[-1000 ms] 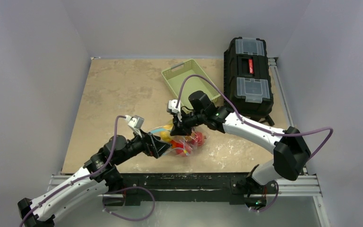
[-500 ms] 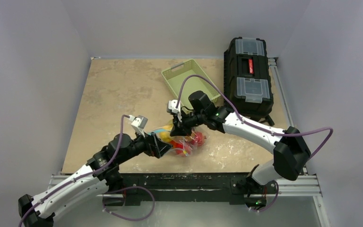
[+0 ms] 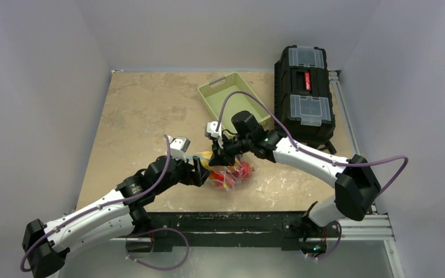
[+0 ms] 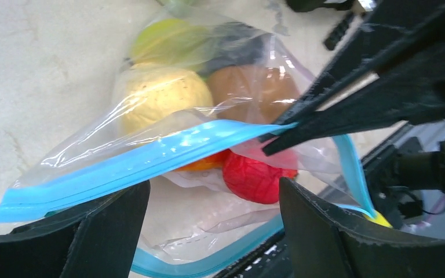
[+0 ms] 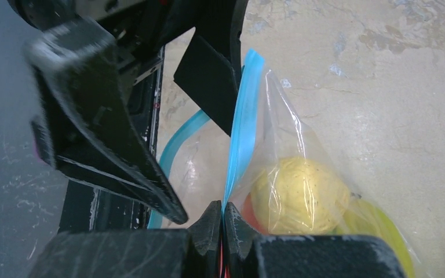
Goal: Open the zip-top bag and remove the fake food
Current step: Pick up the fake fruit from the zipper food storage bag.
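Note:
The zip-top bag [image 3: 227, 171] lies near the table's front middle, its mouth gaping. My right gripper [image 5: 222, 213] is shut on the upper teal-blue zip strip [image 5: 240, 121] and holds it up. In the left wrist view that strip [image 4: 145, 157] crosses over my left finger, and the lower strip [image 4: 208, 263] curves below. My left gripper [image 4: 213, 186] stands open at the bag's mouth, with a red piece of fake food [image 4: 254, 177] just beyond its fingertips. Yellow [image 4: 157, 95], green and brown pieces sit deeper in the bag. In the top view the left gripper [image 3: 200, 172] is against the bag's left side.
A pale green basket [image 3: 233, 99] stands behind the bag, tilted on the table. To its right, at the table's back right edge, sits a black toolbox [image 3: 304, 92]. Purple cables loop over both arms. Bare tabletop [image 3: 139, 110] spreads at the left and back.
My left arm has moved right and forward, bringing its gripper up to the bag's mouth, and its jaws have narrowed a little. The right gripper has stayed put, holding the strip.

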You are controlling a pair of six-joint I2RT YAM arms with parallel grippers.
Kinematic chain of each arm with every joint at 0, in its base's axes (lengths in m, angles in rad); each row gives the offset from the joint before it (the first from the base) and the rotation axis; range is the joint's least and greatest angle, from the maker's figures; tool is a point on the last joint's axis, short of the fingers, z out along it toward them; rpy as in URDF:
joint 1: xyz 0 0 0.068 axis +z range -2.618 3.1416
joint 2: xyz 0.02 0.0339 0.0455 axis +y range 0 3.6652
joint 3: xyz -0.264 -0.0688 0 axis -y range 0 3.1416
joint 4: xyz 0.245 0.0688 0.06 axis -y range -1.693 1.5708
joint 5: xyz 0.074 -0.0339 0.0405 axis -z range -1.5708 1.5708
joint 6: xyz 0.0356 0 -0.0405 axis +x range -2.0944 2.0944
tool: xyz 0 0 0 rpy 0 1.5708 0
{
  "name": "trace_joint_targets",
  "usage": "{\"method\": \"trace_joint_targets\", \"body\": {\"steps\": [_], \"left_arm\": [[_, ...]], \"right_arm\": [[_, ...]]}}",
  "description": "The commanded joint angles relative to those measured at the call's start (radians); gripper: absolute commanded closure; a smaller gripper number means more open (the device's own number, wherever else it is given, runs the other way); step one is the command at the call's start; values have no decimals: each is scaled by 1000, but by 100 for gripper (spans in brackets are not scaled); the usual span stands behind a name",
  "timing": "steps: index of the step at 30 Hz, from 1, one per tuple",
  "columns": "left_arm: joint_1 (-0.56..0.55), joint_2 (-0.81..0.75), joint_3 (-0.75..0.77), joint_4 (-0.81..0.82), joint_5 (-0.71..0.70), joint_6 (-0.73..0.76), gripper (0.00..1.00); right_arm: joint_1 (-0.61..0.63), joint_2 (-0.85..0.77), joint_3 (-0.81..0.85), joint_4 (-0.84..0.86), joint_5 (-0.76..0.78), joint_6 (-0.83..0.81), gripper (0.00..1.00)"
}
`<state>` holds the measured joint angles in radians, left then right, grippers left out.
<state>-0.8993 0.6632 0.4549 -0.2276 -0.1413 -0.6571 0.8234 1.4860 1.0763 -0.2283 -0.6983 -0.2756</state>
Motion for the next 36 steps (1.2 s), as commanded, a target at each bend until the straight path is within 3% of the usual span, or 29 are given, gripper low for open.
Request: {"method": "trace_joint_targets", "body": {"steps": [1, 7, 18, 24, 31, 36], "left_arm": [[-4, 65, 27, 36, -103, 66, 20], [-4, 97, 1, 96, -132, 107, 21], [-4, 178, -66, 359, -88, 232, 20], [-4, 185, -115, 437, -104, 287, 20], [-4, 185, -167, 512, -105, 326, 21], [-5, 183, -193, 556, -97, 350, 22]], "right_arm": [[-6, 3, 28, 29, 23, 31, 100], [-15, -20, 33, 46, 63, 48, 100], [-16, -36, 46, -5, -61, -2, 100], [-17, -35, 58, -48, -101, -44, 88], [-69, -61, 98, -186, -232, -179, 60], [-136, -89, 119, -285, -301, -291, 50]]}}
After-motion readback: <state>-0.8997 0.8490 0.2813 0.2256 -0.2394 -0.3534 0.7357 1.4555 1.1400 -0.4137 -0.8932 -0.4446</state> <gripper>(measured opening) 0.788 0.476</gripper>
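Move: The yellow fruit in the bag lies about 7 cm ahead of the open left gripper, 3 cm to its right and 6 cm below. The red fruit is roughly 1 cm ahead, 7 cm right and 7 cm lower. The zip edge, still pinched by the right gripper, is some 4 cm ahead, 5 cm right and 1 cm up. From the right gripper the yellow fruit is about 3 cm ahead, 2 cm left and 8 cm down. Slide the left gripper, fingers kept wide open, deeper into the bag's mouth under the zip strip, about 4 cm forward and as much down towards the yellow fruit, tilting the fingers up some 15 degrees. Hold the zip edge with the right gripper at first, then open it about halfway to let the edge go and draw off to the right and up. ##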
